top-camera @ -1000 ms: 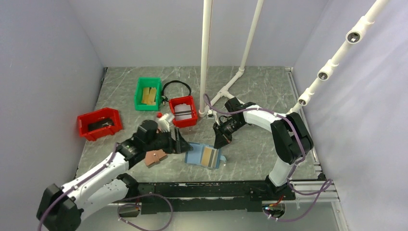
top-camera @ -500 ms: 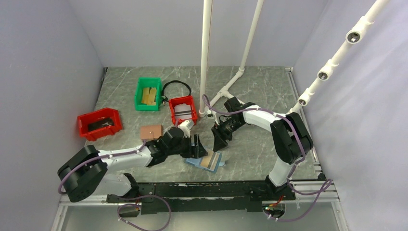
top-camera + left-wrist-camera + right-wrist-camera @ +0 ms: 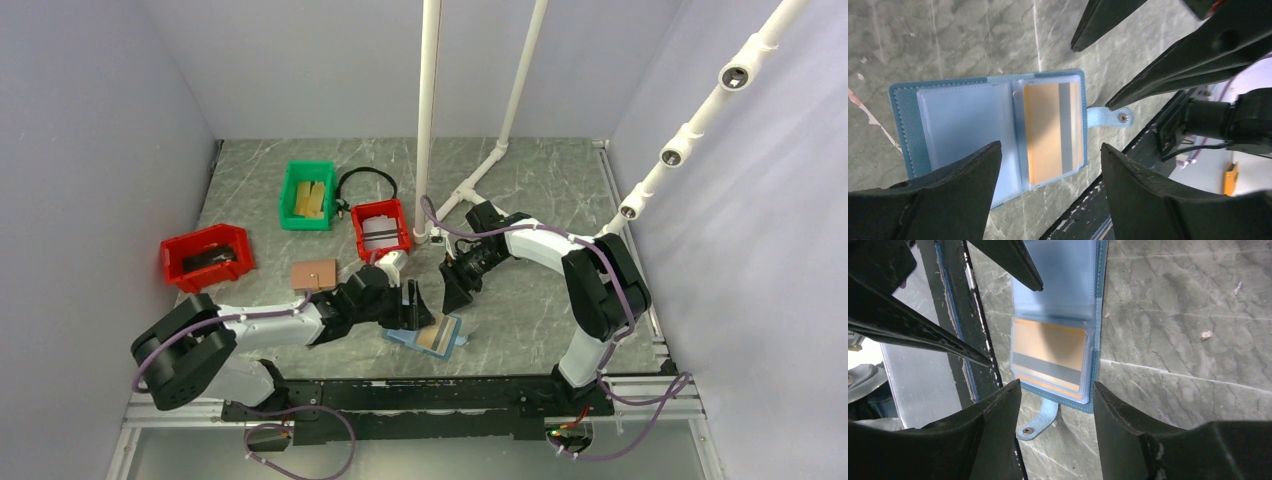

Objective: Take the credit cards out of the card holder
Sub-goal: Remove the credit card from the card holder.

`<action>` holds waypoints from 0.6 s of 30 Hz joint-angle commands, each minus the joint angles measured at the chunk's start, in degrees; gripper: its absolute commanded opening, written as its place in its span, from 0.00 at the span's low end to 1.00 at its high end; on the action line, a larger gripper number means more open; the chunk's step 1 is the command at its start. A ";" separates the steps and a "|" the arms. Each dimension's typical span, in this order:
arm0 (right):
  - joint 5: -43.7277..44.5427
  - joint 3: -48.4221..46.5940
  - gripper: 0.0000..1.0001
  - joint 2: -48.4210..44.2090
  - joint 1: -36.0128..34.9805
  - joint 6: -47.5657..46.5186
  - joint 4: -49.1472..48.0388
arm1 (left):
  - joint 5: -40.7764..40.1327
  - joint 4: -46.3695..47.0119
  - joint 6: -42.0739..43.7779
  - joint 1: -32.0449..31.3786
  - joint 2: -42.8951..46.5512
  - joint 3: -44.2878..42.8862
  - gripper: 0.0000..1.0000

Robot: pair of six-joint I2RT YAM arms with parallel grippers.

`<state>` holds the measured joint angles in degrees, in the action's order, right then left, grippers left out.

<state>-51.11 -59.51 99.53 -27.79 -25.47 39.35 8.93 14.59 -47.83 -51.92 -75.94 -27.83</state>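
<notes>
The blue card holder [image 3: 968,125] lies open on the marble table [image 3: 540,180] near the front edge, its snap tab [image 3: 1040,419] pointing out. A gold-tan credit card [image 3: 1048,131] with a grey stripe sits in its clear right-hand pocket, and the same credit card [image 3: 1049,354] shows in the right wrist view. My left gripper [image 3: 411,300] hovers open just above the card holder [image 3: 425,337], fingers straddling the card side. My right gripper [image 3: 455,290] stands open a little behind it, over the tab edge. Neither gripper holds anything.
A brown wallet [image 3: 314,274] lies behind the left arm. At the back are a red bin [image 3: 207,256], a green bin [image 3: 308,195] holding tan cards, a smaller red bin [image 3: 381,228] and a black cable loop [image 3: 366,180]. White pipes [image 3: 428,120] rise behind the right arm.
My left arm has swung right and lowered its open gripper over the card holder. The right gripper has opened. The brown wallet now lies farther back on the table.
</notes>
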 commanded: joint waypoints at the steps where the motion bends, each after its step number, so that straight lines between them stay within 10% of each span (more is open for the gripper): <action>1: -0.39 -0.88 0.56 -1.61 -0.06 -0.63 -0.36 | -3.87 -5.25 1.72 -3.49 -3.65 -5.08 0.77; 18: 4.58 1.23 0.53 2.91 -0.60 6.99 -5.87 | -14.45 -16.57 -3.49 -7.56 -11.06 -8.89 0.50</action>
<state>-46.50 -58.41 101.38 -27.90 -19.68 35.29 -2.44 0.78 -49.47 -59.33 -86.63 -38.68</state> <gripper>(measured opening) 0.528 0.518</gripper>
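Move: The cards in the open card holder lie about 4 cm below the left gripper's fingertips, roughly 2 cm back and 2 cm right. The holder's empty pocket is some 3 cm back and 3 cm left of this gripper, and the snap strap about 4 cm back and 7 cm right, both some 5 cm lower. From the right gripper, the cards are about 4 cm back, 3 cm left and 3 cm down. Bring the left gripper down about 4 cm onto the card pocket, reaching right some 2 cm and then easing 1 cm back left, while tipping the fingers about 15 degrees steeper and partly closing them over the cards' spine side. Meanwhile lower the right gripper about 2 cm and forward 1 cm beyond the holder's far edge, fingers kept half open. ##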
